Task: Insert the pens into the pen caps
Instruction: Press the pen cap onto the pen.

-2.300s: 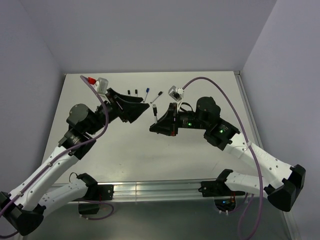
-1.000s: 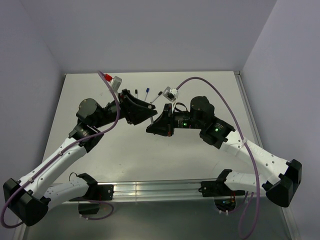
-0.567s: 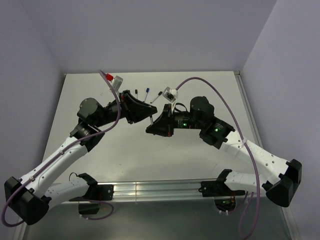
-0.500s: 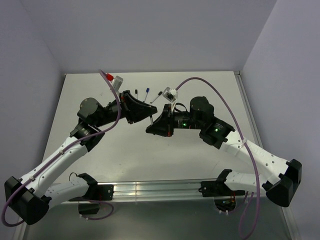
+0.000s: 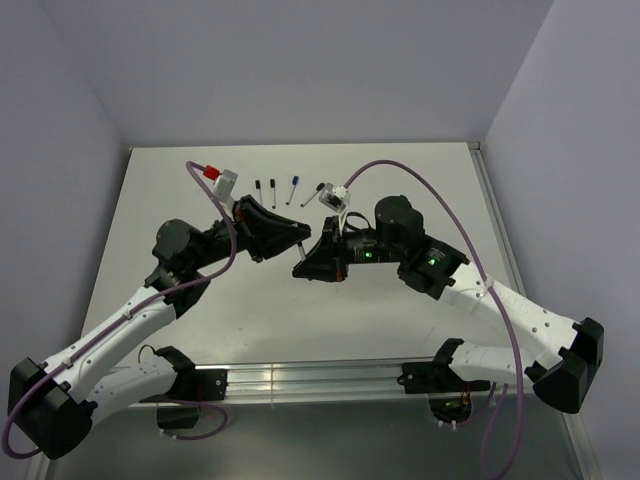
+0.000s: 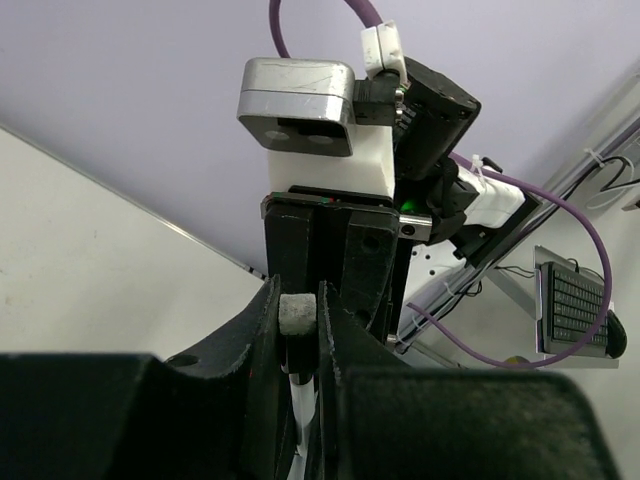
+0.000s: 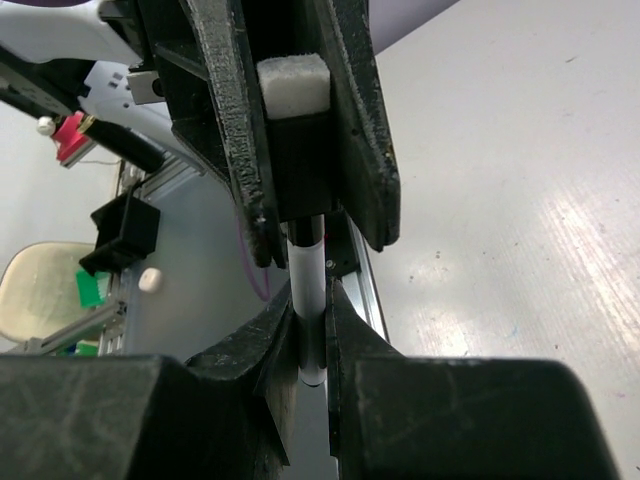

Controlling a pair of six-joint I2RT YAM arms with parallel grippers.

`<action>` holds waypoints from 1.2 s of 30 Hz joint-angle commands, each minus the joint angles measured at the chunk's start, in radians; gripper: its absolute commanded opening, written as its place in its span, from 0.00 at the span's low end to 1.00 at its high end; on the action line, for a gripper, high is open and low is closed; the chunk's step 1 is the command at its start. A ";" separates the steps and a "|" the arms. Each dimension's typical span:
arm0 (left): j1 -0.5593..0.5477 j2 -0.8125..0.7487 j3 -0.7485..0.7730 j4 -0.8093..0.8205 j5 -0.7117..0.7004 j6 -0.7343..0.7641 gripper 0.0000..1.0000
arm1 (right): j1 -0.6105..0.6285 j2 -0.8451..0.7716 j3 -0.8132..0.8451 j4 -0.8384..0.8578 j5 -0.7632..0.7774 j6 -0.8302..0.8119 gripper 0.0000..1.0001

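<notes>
My left gripper (image 6: 297,303) is shut on a short black pen cap (image 6: 297,345) with a grey foam-like end. A white pen barrel (image 6: 303,402) comes out of the cap's lower end. My right gripper (image 7: 310,322) is shut on that same white pen (image 7: 307,285), whose top goes into the black cap (image 7: 296,165) between the left fingers (image 7: 228,120). Seen from above, the left gripper (image 5: 301,236) and right gripper (image 5: 299,266) meet tip to tip over the table's middle, with the pen (image 5: 299,250) between them.
Several small pens and caps lie in a row at the back of the white table (image 5: 420,180): two black-tipped ones (image 5: 258,187) (image 5: 272,188), a blue one (image 5: 294,186) and another (image 5: 317,191). Grey walls stand left, right and behind. A metal rail (image 5: 300,378) runs along the near edge.
The left jaws have closed onto the cap. Both grippers, still joined at the pen, have shifted slightly toward the near side, and the left wrist has swung left.
</notes>
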 commanded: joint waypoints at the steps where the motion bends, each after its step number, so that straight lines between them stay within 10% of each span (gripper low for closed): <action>1: -0.026 -0.031 -0.030 0.098 0.065 -0.013 0.00 | -0.022 -0.049 0.061 0.091 -0.011 0.021 0.00; 24: -0.138 -0.022 -0.018 0.147 0.189 0.006 0.00 | -0.117 -0.053 0.090 0.515 -0.270 0.235 0.00; 36: -0.211 0.017 -0.018 0.179 0.200 -0.005 0.00 | -0.119 0.009 0.177 0.455 -0.260 0.220 0.00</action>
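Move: The black cap in the left fingers already sits over the upper end of the white pen, whose lower part the right hand holds. From the left hand, the pen's middle is roughly 4 cm below and 3 cm back, about level sideways. From the right hand, the cap is some 7 cm above and 4 cm ahead, with no sideways offset. Nothing else stands close to either hand. Both hands keep their grips and carry the joined pen and cap together, back towards the bases and up in about equal parts, each some 8 cm, with the right hand also easing a little to the right near the end. As they rise, both sets of fingertips tip up by about 10 degrees, while the right hand swings counter-clockwise by some 20 degrees so its fingers turn back towards the base, and the left hand rolls and turns slightly clockwise, its cap staying on the pen. ##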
